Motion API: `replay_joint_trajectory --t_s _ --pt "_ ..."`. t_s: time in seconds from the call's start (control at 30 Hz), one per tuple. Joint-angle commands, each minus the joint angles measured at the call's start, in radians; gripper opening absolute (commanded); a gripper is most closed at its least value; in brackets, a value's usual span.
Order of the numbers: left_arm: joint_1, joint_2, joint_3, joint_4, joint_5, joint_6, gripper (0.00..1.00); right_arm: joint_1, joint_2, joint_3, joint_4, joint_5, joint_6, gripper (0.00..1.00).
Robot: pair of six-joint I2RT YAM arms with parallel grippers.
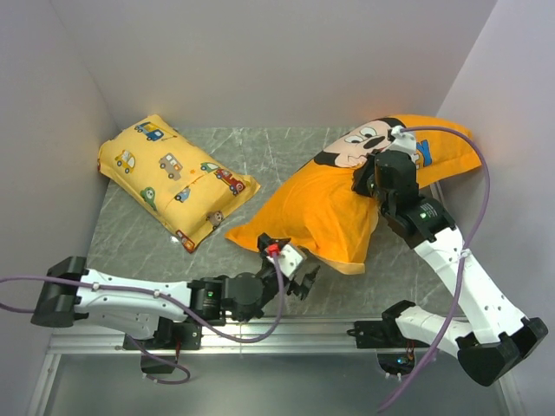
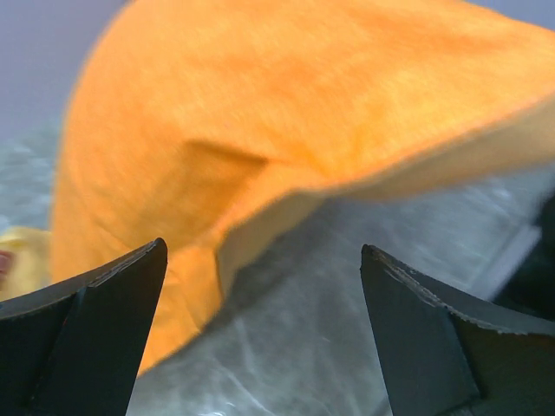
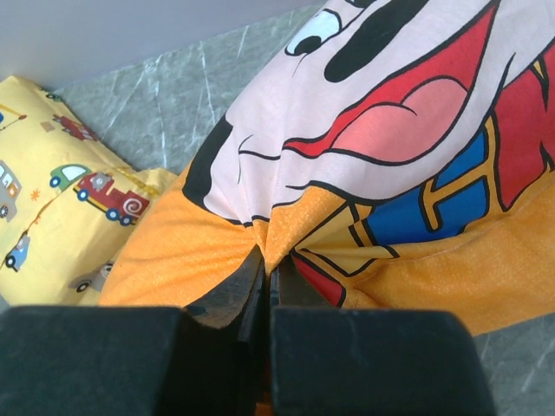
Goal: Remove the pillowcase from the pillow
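Note:
The orange pillowcase (image 1: 329, 208) with the Mickey Mouse face hangs from my right gripper over the middle and right of the table. It looks full, but the white pillow is hidden. My right gripper (image 1: 362, 180) sits on top of the case just below the face. In the right wrist view it (image 3: 269, 253) is shut on a pinched fold of the pillowcase (image 3: 390, 130). My left gripper (image 1: 305, 276) is open and empty, raised at the case's near edge. In the left wrist view it (image 2: 262, 249) faces the pillowcase (image 2: 286, 95), whose hem shows the paler reverse side.
A smaller yellow cushion (image 1: 173, 178) printed with little vehicles lies at the back left, close to the case's left corner; it also shows in the right wrist view (image 3: 61, 191). Grey walls close in the grey marbled table (image 1: 130, 234) on three sides.

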Motion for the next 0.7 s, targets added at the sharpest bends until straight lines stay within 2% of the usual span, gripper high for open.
replay_joint_trajectory --t_s 0.0,0.03,0.17,0.3,0.33,0.37,0.4,0.47,0.5,0.53,0.63,0.67 --pt "0.002 0.083 0.088 0.103 -0.284 0.216 0.99 0.018 -0.027 0.108 0.124 0.036 -0.013 0.0" --pt "0.008 0.097 0.095 0.133 -0.3 0.297 0.99 0.027 -0.027 0.112 0.117 0.036 -0.012 0.0" --pt "0.077 0.131 0.116 0.239 -0.326 0.38 0.99 0.04 -0.049 0.12 0.101 0.027 -0.012 0.0" --pt "0.152 0.137 0.104 0.306 -0.202 0.425 0.99 0.052 -0.069 0.14 0.073 0.015 -0.019 0.0" --pt "0.166 0.142 0.101 0.32 -0.179 0.425 0.96 0.055 -0.072 0.152 0.064 0.015 -0.023 0.0" --pt "0.178 0.139 0.107 0.312 -0.154 0.41 0.87 0.064 -0.075 0.166 0.056 0.016 -0.03 0.0" --pt "0.209 0.134 0.114 0.288 -0.078 0.381 0.61 0.072 -0.076 0.198 0.041 0.013 -0.033 0.0" --pt "0.235 0.091 0.142 0.161 0.042 0.226 0.43 0.087 -0.057 0.271 0.022 0.018 -0.055 0.0" --pt "0.258 0.073 0.151 0.122 0.103 0.087 0.09 0.101 -0.038 0.302 0.013 0.041 -0.062 0.0" --pt "0.267 0.03 0.159 0.095 0.24 -0.005 0.0 0.105 -0.018 0.331 0.007 0.051 -0.07 0.0" --pt "0.284 -0.06 0.148 0.062 0.498 -0.221 0.01 0.115 0.097 0.43 0.011 0.061 -0.11 0.0" --pt "0.284 -0.088 0.136 0.065 0.537 -0.27 0.0 0.115 0.176 0.466 0.025 0.064 -0.118 0.0"
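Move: The left hand is open, and the stretch of the orange pillowcase's near edge that it goes for lies about 9 cm ahead of it, 1 cm to its left and 3 cm above. The case's left corner hangs about 7 cm ahead, 17 cm left and 7 cm below; the yellow pillow is roughly 32 cm ahead, 35 cm left and 13 cm below. The right hand already pinches the case, and that near edge lies about 12 cm back from it, 15 cm left and 4 cm below. The left hand reaches forward about 9 cm with its fingers open, swinging about 20 degrees counter-clockwise and tipping slightly up, then shuts them on the near part of the orange pillowcase, pinching a bunch of cloth, and starts upward as the wrist swings back. The right hand keeps its pinch below the printed face, easing back a couple of centimetres before both hands lift quickly together, the right one ending some 7 cm higher. ##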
